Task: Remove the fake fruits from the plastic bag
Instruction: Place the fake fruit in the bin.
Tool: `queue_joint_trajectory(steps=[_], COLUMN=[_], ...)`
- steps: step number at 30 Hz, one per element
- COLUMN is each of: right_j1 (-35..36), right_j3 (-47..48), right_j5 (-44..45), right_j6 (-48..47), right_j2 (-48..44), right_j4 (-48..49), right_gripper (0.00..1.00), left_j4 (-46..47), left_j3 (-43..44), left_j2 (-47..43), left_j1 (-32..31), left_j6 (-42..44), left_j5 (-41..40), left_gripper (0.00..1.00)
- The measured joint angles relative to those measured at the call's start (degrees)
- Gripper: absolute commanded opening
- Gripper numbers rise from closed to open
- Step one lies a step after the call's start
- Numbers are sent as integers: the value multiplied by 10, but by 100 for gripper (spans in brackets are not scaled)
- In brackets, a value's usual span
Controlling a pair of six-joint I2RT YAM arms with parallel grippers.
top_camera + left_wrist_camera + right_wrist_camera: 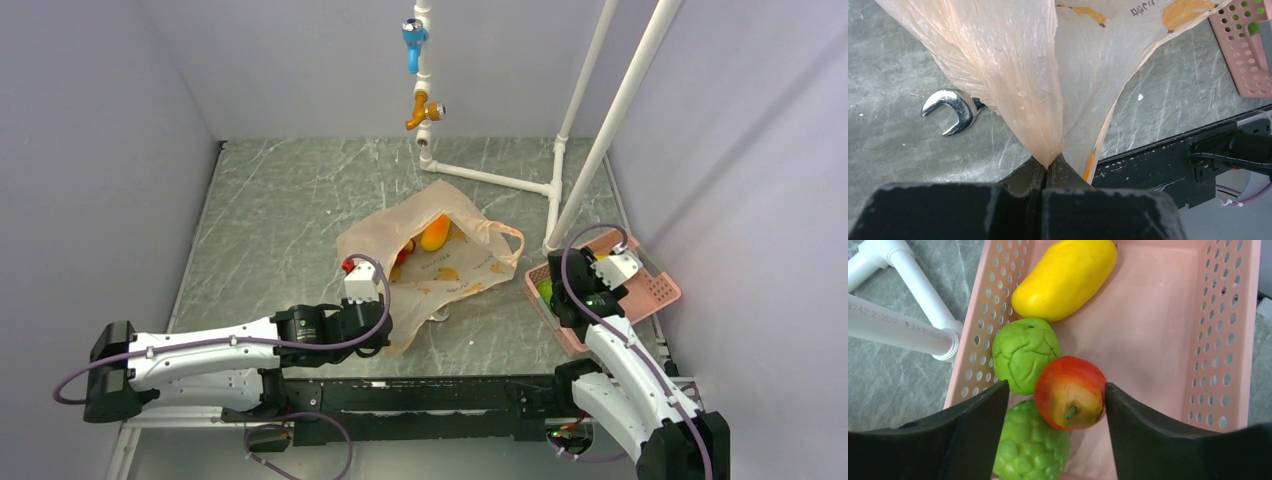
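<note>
The peach-orange plastic bag lies mid-table with an orange fruit and a red fruit showing through its mouth. My left gripper is shut on the bag's near corner, and the film rises stretched from the closed jaws. My right gripper is open over the pink basket. In the right wrist view a red-orange apple sits between the spread fingers, against the right finger. A yellow mango and two green fruits lie beside it.
A steel wrench lies on the table under the bag's near edge and also shows in the top view. A white pipe frame stands behind the bag and next to the basket. A small red thing shows by the left wrist.
</note>
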Motion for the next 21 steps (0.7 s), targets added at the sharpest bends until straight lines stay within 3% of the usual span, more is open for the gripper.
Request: queue_joint_trajectory(steps=[13,21], right_j1=[21,66], right_j3=[84,127], right_j5=[-12,-54], right_j6=[-26,-87], right_j2=[-27,-38], right_j4=[-37,-33], right_gripper=[93,90], left_j4=[8,7], left_j3=[0,2], left_j2=[8,14], left_j1=[0,0], left_j6=[11,12], left_j5=[0,0], left_gripper=[0,0])
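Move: The orange fruit in the open bag lies about 30 cm to the right hand's left, 12 cm ahead and 4 cm lower; the bag's red fruits are some 7 cm left of it and 4 cm nearer. The red fruit just put in the bin sits about 3 cm below this hand, 1 cm back, and the white pipe's foot about 10 cm ahead and 3 cm left. From the left hand, the orange fruit is about 20 cm ahead, 11 cm right and 8 cm below. The red fruit is left in the bin as the right fingers, already well apart around it, spread almost fully and lift clear. After a brief pause the right hand climbs about 8 cm, increasingly swinging left some 5 cm and a little forward towards the bag, turning about 15 degrees counter-clockwise. The left hand stays put and keeps its pinch on the bag's edge. ##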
